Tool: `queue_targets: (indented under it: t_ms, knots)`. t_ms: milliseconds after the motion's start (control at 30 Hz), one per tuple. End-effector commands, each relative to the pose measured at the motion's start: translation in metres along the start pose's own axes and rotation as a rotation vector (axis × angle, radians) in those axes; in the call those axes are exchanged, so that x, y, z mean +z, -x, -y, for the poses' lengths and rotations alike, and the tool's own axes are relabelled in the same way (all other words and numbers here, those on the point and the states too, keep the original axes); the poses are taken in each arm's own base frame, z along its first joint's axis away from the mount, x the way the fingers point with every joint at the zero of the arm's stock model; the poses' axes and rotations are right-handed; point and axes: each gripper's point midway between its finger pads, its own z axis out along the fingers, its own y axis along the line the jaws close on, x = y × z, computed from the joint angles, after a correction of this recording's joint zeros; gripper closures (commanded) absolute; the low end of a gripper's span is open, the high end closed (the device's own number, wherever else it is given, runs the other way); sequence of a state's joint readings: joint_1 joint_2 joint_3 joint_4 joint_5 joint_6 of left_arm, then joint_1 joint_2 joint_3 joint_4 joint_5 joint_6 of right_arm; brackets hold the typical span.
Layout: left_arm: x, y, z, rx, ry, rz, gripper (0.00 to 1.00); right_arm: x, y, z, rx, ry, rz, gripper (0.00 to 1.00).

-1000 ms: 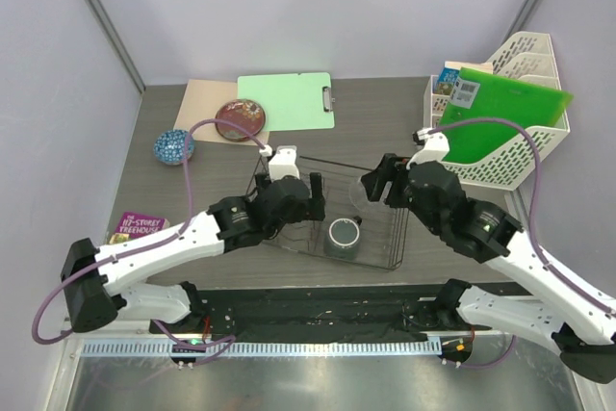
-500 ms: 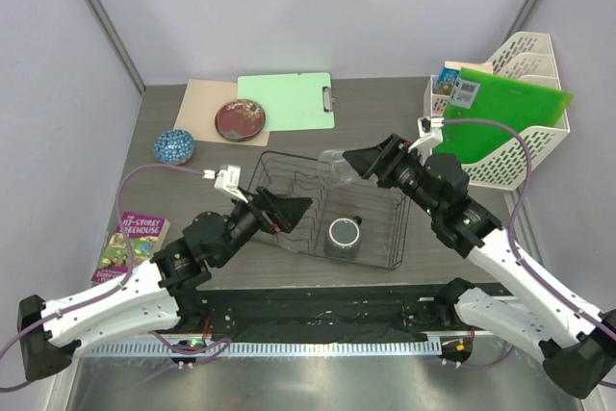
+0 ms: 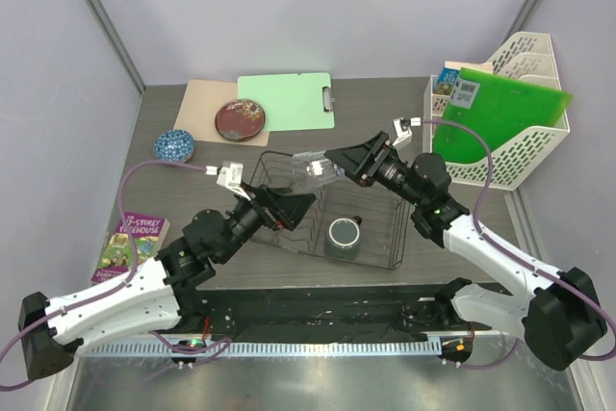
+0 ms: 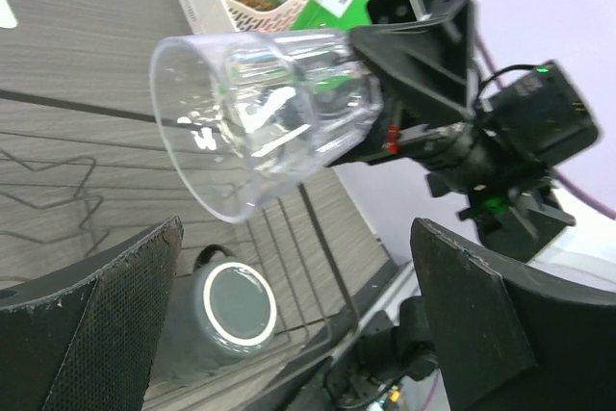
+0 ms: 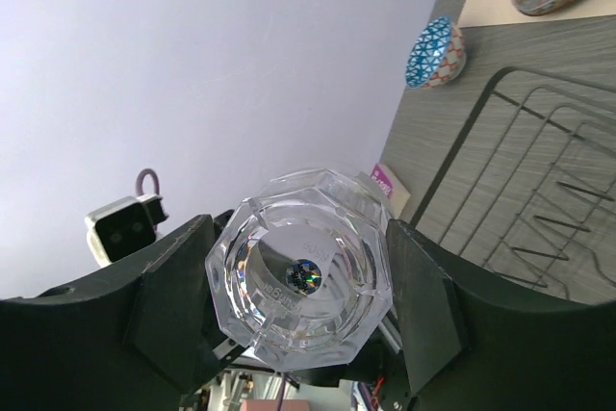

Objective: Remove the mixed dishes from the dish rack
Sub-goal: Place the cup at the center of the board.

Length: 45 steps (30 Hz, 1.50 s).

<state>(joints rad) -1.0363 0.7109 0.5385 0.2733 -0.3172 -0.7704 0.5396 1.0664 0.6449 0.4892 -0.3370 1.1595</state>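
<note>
My right gripper (image 3: 339, 163) is shut on the base of the clear glass cup (image 3: 316, 168) and holds it sideways in the air over the dark wire dish rack (image 3: 385, 255), mouth toward the left arm. The cup fills the right wrist view (image 5: 300, 276) and shows in the left wrist view (image 4: 265, 122). My left gripper (image 3: 306, 202) is open and empty, facing the cup's mouth a short way off. The grey mug (image 3: 342, 236) sits upside down in the rack, also in the left wrist view (image 4: 221, 313). The red floral plate (image 3: 240, 119) and blue patterned bowl (image 3: 174, 145) rest on the table at the far left.
A green clipboard (image 3: 287, 101) lies on a tan mat (image 3: 200, 103) at the back. A white mesh file holder (image 3: 515, 156) with a green folder (image 3: 500, 113) stands at the right. A book (image 3: 132, 238) lies at the left edge.
The right gripper lifted the glass cup out of the rack and carried it left, turning it sideways. The left arm pulled back out of the rack and now faces the cup.
</note>
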Motion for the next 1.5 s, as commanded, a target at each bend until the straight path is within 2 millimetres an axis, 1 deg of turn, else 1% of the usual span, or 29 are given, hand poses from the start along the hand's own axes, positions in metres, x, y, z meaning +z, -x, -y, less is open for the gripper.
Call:
queue_targets:
  t_ms: [0,33,167,267,333,433,467,567,667,767,833,867,900,933,967,1000,1033,1067,1100,1133,1167,1200,1233,1267,1300,1333,1367,1433,1467]
  knots:
    - [0.013,0.019,0.011,0.031,-0.017,0.052,0.00,-0.011,0.003,-0.049,-0.012,0.190,-0.003,0.99]
    - [0.017,0.015,0.005,0.037,0.000,0.042,0.00,-0.012,0.002,-0.050,-0.009,0.199,-0.005,0.99]
    - [0.024,0.013,0.002,0.028,0.000,0.039,0.00,-0.016,-0.005,-0.048,-0.003,0.211,-0.038,0.99]
    - [0.027,0.019,0.005,0.032,-0.010,0.051,0.00,-0.018,-0.012,-0.041,0.007,0.201,-0.061,0.99]
    - [0.027,0.025,0.011,0.038,-0.037,0.066,0.03,-0.020,-0.016,-0.037,0.013,0.202,-0.070,0.99]
    - [0.027,0.030,0.020,0.036,-0.075,0.071,0.13,-0.020,-0.019,-0.031,0.030,0.200,-0.077,0.99]
    - [0.028,0.026,0.024,0.033,-0.091,0.054,0.20,-0.019,-0.020,-0.031,0.034,0.203,-0.079,0.99]
    - [0.030,0.023,0.035,0.009,-0.144,0.034,0.33,-0.018,-0.022,-0.029,0.054,0.210,-0.087,0.99]
    - [0.033,0.016,0.039,-0.005,-0.170,0.008,0.38,-0.015,-0.025,-0.027,0.060,0.211,-0.093,0.99]
    - [0.036,0.004,0.040,-0.025,-0.191,-0.031,0.39,-0.012,-0.027,-0.028,0.063,0.216,-0.103,0.99]
    - [0.038,-0.002,0.041,-0.036,-0.203,-0.052,0.45,-0.011,-0.028,-0.027,0.060,0.215,-0.108,0.99]
    - [0.038,-0.003,0.041,-0.039,-0.207,-0.053,0.55,-0.010,-0.028,-0.026,0.062,0.213,-0.104,0.99]
    - [0.038,-0.004,0.042,-0.038,-0.210,-0.058,0.62,-0.010,-0.028,-0.025,0.061,0.209,-0.105,0.99]
    - [0.039,-0.005,0.042,-0.034,-0.207,-0.063,0.78,-0.011,-0.028,-0.024,0.050,0.206,-0.102,0.99]
    - [0.039,-0.001,0.044,-0.029,-0.209,-0.058,0.91,-0.011,-0.027,-0.024,0.042,0.201,-0.093,0.99]
    - [0.040,-0.007,0.038,-0.016,-0.177,-0.089,1.00,-0.011,-0.028,-0.018,0.040,0.169,-0.095,0.99]
    - [0.041,-0.005,0.034,-0.001,-0.149,-0.088,1.00,-0.010,-0.027,-0.013,0.000,0.148,-0.085,0.99]
    - [0.042,0.001,0.037,0.013,-0.137,-0.085,1.00,-0.009,-0.024,-0.012,-0.023,0.127,-0.074,0.77]
    - [0.042,0.004,0.035,0.026,-0.117,-0.085,1.00,-0.011,-0.021,-0.001,-0.038,0.054,-0.058,0.54]
    - [0.041,0.000,0.015,0.077,-0.017,-0.115,1.00,-0.012,-0.019,0.004,-0.065,0.010,-0.049,0.35]
    - [0.042,0.018,0.019,0.098,0.016,-0.091,1.00,-0.012,-0.010,0.000,-0.159,-0.014,-0.029,0.11]
    - [0.043,0.027,0.011,0.127,0.073,-0.087,1.00,-0.021,-0.012,0.022,-0.169,-0.144,-0.048,0.05]
    - [0.035,0.022,-0.014,0.178,0.189,-0.150,1.00,-0.024,0.001,0.031,-0.207,-0.229,0.009,0.00]
    - [0.039,0.053,-0.022,0.204,0.265,-0.098,1.00,-0.027,0.013,0.031,-0.284,-0.278,0.038,0.00]
    - [0.037,0.062,-0.035,0.216,0.335,-0.102,1.00,-0.039,0.012,0.052,-0.288,-0.397,0.024,0.00]
    - [0.035,0.071,-0.046,0.216,0.392,-0.104,1.00,-0.048,0.030,0.060,-0.327,-0.485,0.105,0.00]
    - [0.030,0.088,-0.074,0.209,0.519,-0.103,1.00,-0.057,0.033,0.067,-0.341,-0.550,0.107,0.00]
    - [0.022,0.104,-0.102,0.205,0.659,-0.101,1.00,-0.070,0.045,0.074,-0.365,-0.621,0.171,0.00]
    - [0.010,0.114,-0.118,0.216,0.770,-0.121,1.00,-0.075,0.044,0.079,-0.368,-0.637,0.171,0.00]
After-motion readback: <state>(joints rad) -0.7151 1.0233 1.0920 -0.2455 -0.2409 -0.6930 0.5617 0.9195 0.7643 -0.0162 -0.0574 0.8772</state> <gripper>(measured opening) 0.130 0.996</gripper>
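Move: Some 7 cm ahead of the open left hand, 4 cm to its right and about level with it, the middle of the clear cup hangs, held lying on its side; from the right hand, which grips its base end, it is about 4 cm to the left. On the brown board, the red plate lies roughly 23 cm ahead of the left hand, 19 cm left and 26 cm below. The mug in the rack is about 9 cm back, 11 cm right and 20 cm below. Dipping forward and down a little, then working about 4 cm right, the left hand shuts on the cup's wall at the rim, while the right draws the cup back roughly 3 cm and holds it out. Only then do the right fingers open and clear off some 5 cm rightward with a slight forward drift, as the left swings forward, left and somewhat up towards the board, cup in its pinch. ##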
